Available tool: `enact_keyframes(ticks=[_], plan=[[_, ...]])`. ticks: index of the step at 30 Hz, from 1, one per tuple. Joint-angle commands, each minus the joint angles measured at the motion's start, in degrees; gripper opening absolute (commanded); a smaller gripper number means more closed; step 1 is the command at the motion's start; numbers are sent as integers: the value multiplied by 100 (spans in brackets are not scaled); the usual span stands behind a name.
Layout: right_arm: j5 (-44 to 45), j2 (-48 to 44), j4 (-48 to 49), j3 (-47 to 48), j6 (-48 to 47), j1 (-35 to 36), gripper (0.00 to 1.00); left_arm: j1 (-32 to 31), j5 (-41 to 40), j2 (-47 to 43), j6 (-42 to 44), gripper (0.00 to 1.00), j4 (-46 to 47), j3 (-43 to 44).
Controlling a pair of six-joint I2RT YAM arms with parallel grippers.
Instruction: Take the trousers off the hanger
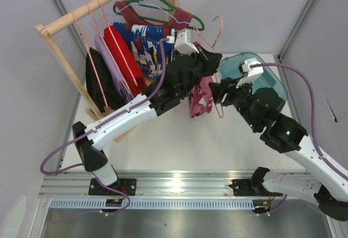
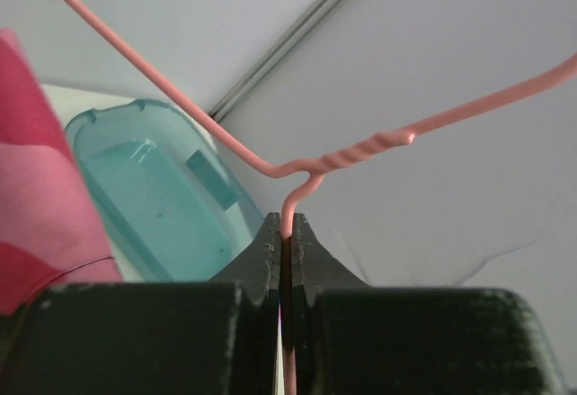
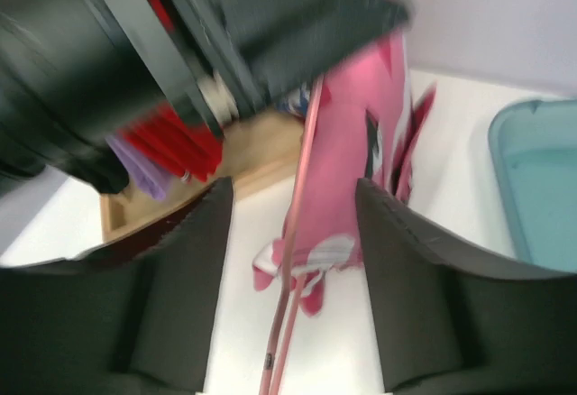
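Note:
The pale-pink hanger (image 1: 219,29) is held up off the rack, over the middle of the table. My left gripper (image 1: 209,61) is shut on its wire. In the left wrist view the jaws (image 2: 287,224) pinch the wire just below the hanger's twisted neck (image 2: 352,153). The pink patterned trousers (image 1: 198,99) hang from the hanger below the left gripper and show at the left edge (image 2: 36,224). My right gripper (image 1: 215,92) is open beside them. Its wrist view shows the trousers (image 3: 347,197) and the hanger wire (image 3: 302,233) between the spread fingers (image 3: 293,192), which touch neither.
A wooden rack (image 1: 87,10) at the back left carries a green hanger (image 1: 157,7) and red (image 1: 122,53), blue-white-red (image 1: 144,42), lilac (image 1: 106,58) and black (image 1: 98,80) garments. A teal bin (image 1: 272,77) stands at the right, behind the right arm.

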Motion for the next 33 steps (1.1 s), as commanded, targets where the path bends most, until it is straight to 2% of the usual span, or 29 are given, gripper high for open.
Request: enact_keyframes(ticks=[1,5,6,9,13,17,20,23,26,28,33], plan=[[124,-134,256,949,248,19,66,-45,441,-188,367,0,-39,659],[-113,-213,-326,1540,451,19,86,261,959,-468,192,0,-340,388],[-166,-239,-414,1619,495,19,89,359,1361,-626,26,0,-315,300],[-184,-449,-564,1813,469,11,91,605,1829,-960,-178,0,-253,-113],[290,-757,-678,1463,-31,11,95,702,2014,-1277,-11,0,-314,-282],[82,-1056,-758,481,-760,2,96,799,2261,-1462,85,0,-568,-167],[-271,-1136,-767,39,-770,2,99,808,2323,-1524,138,0,-744,43],[-684,-1022,-417,-619,-770,19,99,808,2306,-1620,69,1,-754,9],[-737,-671,-135,-841,-770,63,99,799,2122,-1743,-133,1,-719,-105],[-712,-460,199,-929,-770,238,97,808,2025,-1796,-160,2,-675,-210],[-509,-468,1490,-1324,-1490,862,100,808,1857,-1840,-196,0,-640,-194]])
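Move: The right hand, half open, has the pink hanger's lower arm right at its fingers. The pink camo trousers hang about 8 cm ahead of it, 4 cm to its left, their middle some 5 cm lower. The teal basket lies about 20 cm ahead, 18 cm to the right and 35 cm below. From the left hand the trousers are some 6 cm to the left, 1 cm ahead and 10 cm below. Keeping its pinch on the hanger's neck, the left hand dips 5 cm, then carries it about 7 cm left and some 5 cm back while rising again, turning clockwise. The right hand opens fully, swings up 13 cm, rightward and back clear of the hanger, then drops some 20 cm and comes left to the trousers' lower end, fingers wide. ##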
